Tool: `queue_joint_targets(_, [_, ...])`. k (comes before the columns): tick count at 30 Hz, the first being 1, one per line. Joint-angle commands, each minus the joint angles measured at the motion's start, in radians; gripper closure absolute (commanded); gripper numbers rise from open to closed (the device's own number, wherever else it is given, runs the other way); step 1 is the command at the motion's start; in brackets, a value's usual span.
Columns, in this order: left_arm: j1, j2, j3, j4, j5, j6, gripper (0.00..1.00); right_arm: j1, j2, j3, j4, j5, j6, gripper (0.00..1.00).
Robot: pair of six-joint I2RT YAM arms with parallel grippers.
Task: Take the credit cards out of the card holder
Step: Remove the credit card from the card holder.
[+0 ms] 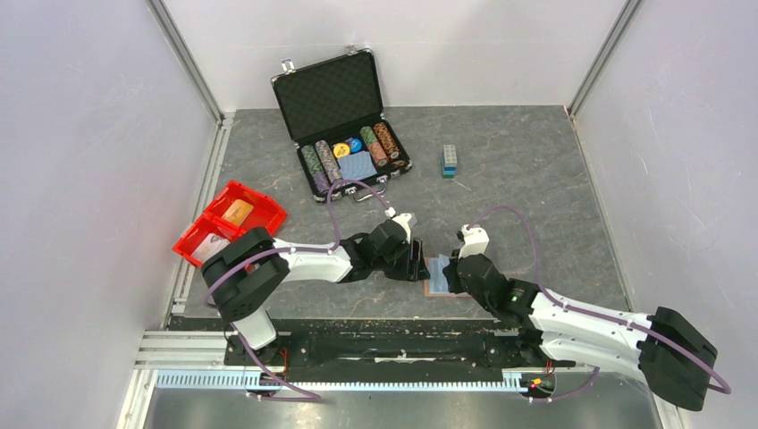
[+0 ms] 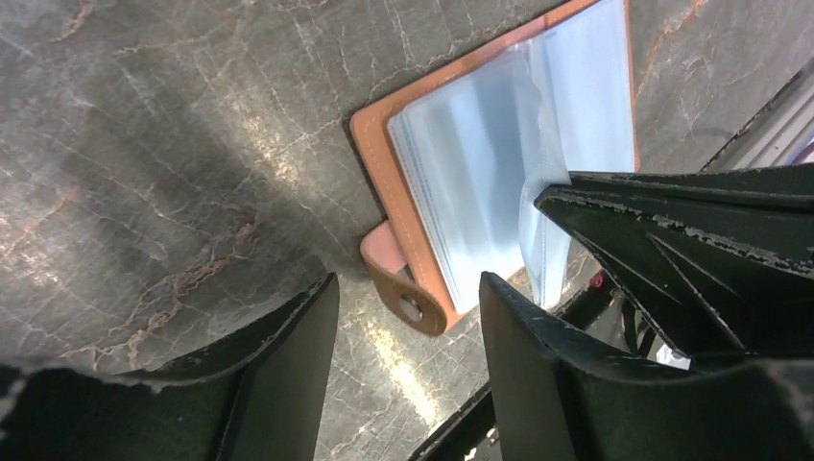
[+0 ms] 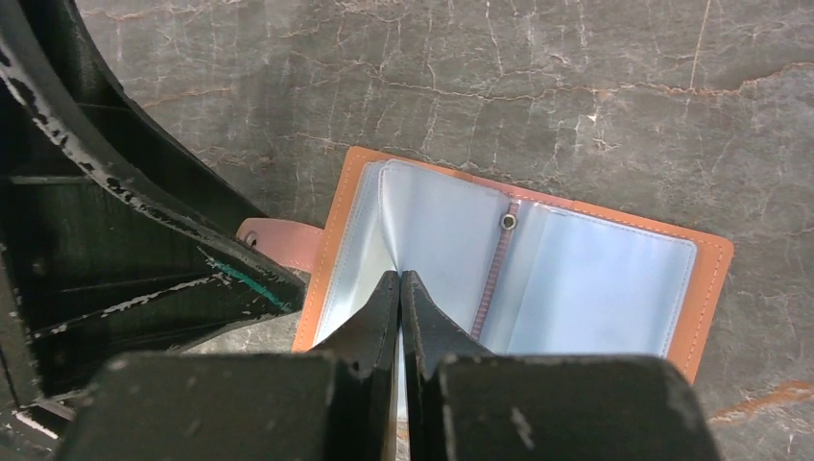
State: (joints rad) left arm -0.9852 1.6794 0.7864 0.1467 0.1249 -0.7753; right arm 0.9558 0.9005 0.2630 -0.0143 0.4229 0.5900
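Observation:
The brown card holder (image 1: pixel 437 279) lies open near the table's front edge, its pale blue sleeves (image 3: pixel 595 279) facing up. My right gripper (image 3: pixel 399 279) is shut on one clear sleeve page (image 2: pixel 539 245) and holds it raised above the rest. My left gripper (image 2: pixel 408 286) stands open just left of the holder, over its closing tab (image 2: pixel 415 300), with nothing between its fingers. In the top view the left gripper (image 1: pixel 414 259) and right gripper (image 1: pixel 452 273) face each other across the holder. An orange-yellow credit card (image 1: pixel 238 212) and a pale one (image 1: pixel 211 244) lie in the red bin (image 1: pixel 265 217).
An open black case (image 1: pixel 332 94) with poker chips stands at the back centre. A small blue and green block stack (image 1: pixel 450 161) sits to its right. The red bin is at the table's left edge. The metal frame rail (image 1: pixel 357 313) runs just in front of the holder.

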Motion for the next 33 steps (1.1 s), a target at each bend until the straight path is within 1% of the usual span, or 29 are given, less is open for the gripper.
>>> queue_joint_targets(1, [-0.003, 0.017, 0.016, 0.007, -0.064, 0.057, 0.40, -0.004, -0.008, -0.012, 0.062, -0.027, -0.012, 1.00])
queue_joint_targets(4, [-0.004, 0.020, 0.020, 0.008, -0.079, 0.064, 0.47, -0.006, -0.011, -0.018, 0.062, -0.040, -0.009, 1.00])
queue_joint_targets(6, [-0.004, 0.022, 0.025, 0.012, -0.077, 0.072, 0.55, -0.006, -0.016, -0.025, 0.064, -0.039, -0.005, 1.00])
queue_joint_targets(10, [-0.003, 0.003, 0.023, -0.016, -0.059, 0.075, 0.83, -0.013, -0.018, -0.026, 0.044, -0.027, -0.003, 1.00])
queue_joint_targets(12, [-0.004, -0.047, -0.010, -0.020, -0.069, 0.063, 0.94, -0.020, -0.023, -0.014, -0.006, 0.004, -0.003, 1.00])
queue_joint_targets(13, [-0.004, -0.080, -0.028, -0.030, -0.082, 0.056, 0.97, -0.025, -0.029, -0.007, -0.039, 0.018, -0.003, 0.98])
queue_joint_targets(15, [-0.004, -0.132, -0.058, -0.052, -0.090, 0.052, 0.98, -0.034, -0.043, 0.001, -0.089, 0.049, 0.001, 0.94])
queue_joint_targets(19, [-0.004, -0.207, -0.119, -0.044, -0.053, 0.032, 0.98, -0.053, -0.064, 0.024, -0.215, 0.116, 0.031, 0.83])
queue_joint_targets(24, [-0.004, -0.251, -0.163, -0.036, -0.041, 0.026, 0.98, -0.061, -0.058, 0.136, -0.385, 0.185, 0.036, 0.70])
queue_joint_targets(27, [-0.004, -0.256, -0.167, -0.029, -0.027, 0.025, 0.98, -0.062, -0.050, 0.209, -0.418, 0.138, 0.009, 0.63])
queue_joint_targets(30, [-0.004, -0.261, -0.168, -0.024, -0.024, 0.020, 0.98, -0.060, -0.050, 0.250, -0.399, 0.047, 0.000, 0.59])
queue_joint_targets(32, [-0.004, -0.267, -0.170, -0.017, -0.018, 0.014, 0.98, -0.059, -0.064, 0.242, -0.333, -0.026, -0.016, 0.57])
queue_joint_targets(33, [-0.004, -0.271, -0.176, -0.011, -0.015, 0.009, 0.98, -0.060, -0.075, 0.224, -0.268, -0.076, -0.021, 0.57])
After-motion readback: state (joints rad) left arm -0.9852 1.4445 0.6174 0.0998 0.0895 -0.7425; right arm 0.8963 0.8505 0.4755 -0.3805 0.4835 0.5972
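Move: The card holder's leather tab lies almost between the left hand's open fingertips, about 1 cm to their right and 1 cm below; the open card holder's middle is level with that hand, some 8 cm to its right and 2 cm below. The right hand, shut on a lifted plastic sleeve, has the holder's middle about 3 cm to its right, straight below by 2 cm, and the tab some 5 cm to its left. The left hand sinks about 1 cm, shuts its fingers on the leather tab, then, keeping the pinch, draws it roughly 4 cm to the left and 3 cm back while lifting a couple of centimetres. The right hand first stays put with the plastic sleeve pinched, then opens and lets go of it as it sweeps about 5 cm right, low across the card holder, and finally rises some 5 cm, swinging partly back left with its fingers half open. ##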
